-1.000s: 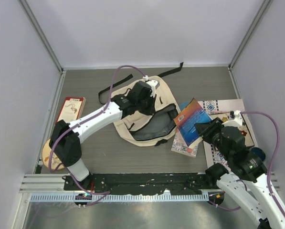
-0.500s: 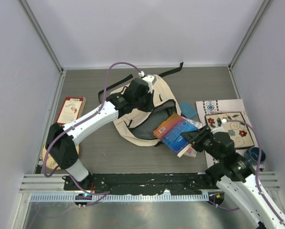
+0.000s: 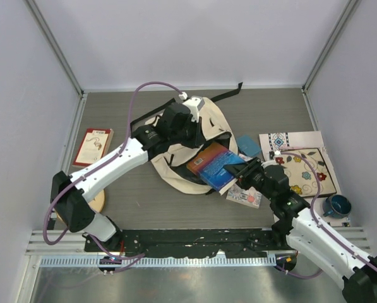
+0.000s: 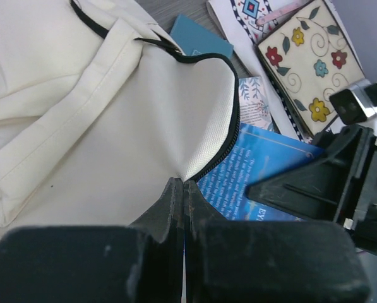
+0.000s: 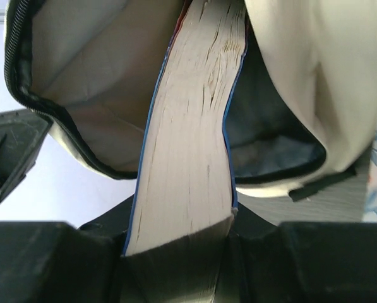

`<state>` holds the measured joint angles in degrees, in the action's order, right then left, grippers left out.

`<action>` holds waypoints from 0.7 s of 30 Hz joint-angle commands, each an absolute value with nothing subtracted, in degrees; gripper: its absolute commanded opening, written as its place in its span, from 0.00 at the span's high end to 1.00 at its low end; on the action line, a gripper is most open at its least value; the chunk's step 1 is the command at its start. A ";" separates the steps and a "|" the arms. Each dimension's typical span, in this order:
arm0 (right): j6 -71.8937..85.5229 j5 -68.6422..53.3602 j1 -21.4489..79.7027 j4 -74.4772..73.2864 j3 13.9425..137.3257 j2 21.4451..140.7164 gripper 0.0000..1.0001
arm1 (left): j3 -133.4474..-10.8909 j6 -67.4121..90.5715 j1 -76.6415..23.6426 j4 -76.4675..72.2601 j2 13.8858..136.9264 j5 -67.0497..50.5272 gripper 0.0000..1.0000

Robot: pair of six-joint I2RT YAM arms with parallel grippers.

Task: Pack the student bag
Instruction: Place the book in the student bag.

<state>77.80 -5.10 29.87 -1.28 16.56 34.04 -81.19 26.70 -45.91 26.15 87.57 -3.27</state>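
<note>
The student bag [image 3: 175, 165], cream fabric with black straps, lies mid-table with its zipped mouth facing right. My left gripper [image 3: 187, 136] is shut on the upper edge of that mouth [image 4: 184, 187] and holds the flap up. A thick blue book [image 3: 210, 163] is clamped in my right gripper [image 3: 240, 171], its far end inside the mouth. In the right wrist view the book's pale page edge [image 5: 188, 145] runs from my jaws into the bag's dark interior [image 5: 270, 151]. The left wrist view shows the blue cover [image 4: 264, 167] just under the zipper edge.
A red-brown book [image 3: 92, 144] lies at the left, with a wooden disc [image 3: 97, 201] near the left arm's base. On the right are a flowered board [image 3: 307, 170] on a patterned cloth [image 3: 290, 137], a blue mug [image 3: 336, 205], a small blue card [image 3: 248, 145] and a booklet [image 3: 245, 196].
My right arm has swung left carrying the blue book from over the booklet to the bag's mouth. My left gripper has risen, still holding the flap.
</note>
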 commanded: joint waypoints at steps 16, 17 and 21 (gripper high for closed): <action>83.24 -2.37 30.41 50.78 18.45 58.43 0.99 | -80.33 28.65 -49.31 16.79 81.21 -4.22 1.00; 83.15 -2.20 30.76 52.37 18.81 59.67 0.99 | -80.33 28.57 -49.39 16.87 81.38 -4.04 1.00; 83.32 -1.50 32.25 58.61 21.00 67.57 0.99 | -80.16 28.48 -49.31 16.88 81.74 -3.34 1.00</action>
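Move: The bag's mouth, which already takes the leading end of the book, opens about 5 cm ahead of the right hand, 8 cm to its left and some 5 cm lower. The floral book lies roughly 3 cm ahead of that hand and 5 cm to its right, the blue notebook 14 cm ahead and 6 cm right, both about 14 cm below. From the left hand, shut on the upper rim, the mouth is about 3 cm back, 1 cm right and 13 cm down. The book, still gripped by its near edge in the right hand, is slid farther into the bag's mouth, some 6 cm forward with 3 cm to the left and a slight sinking later on. The left fingers stay pinched on the upper rim, drawing it about 2 cm back and 2 cm up over the book. ##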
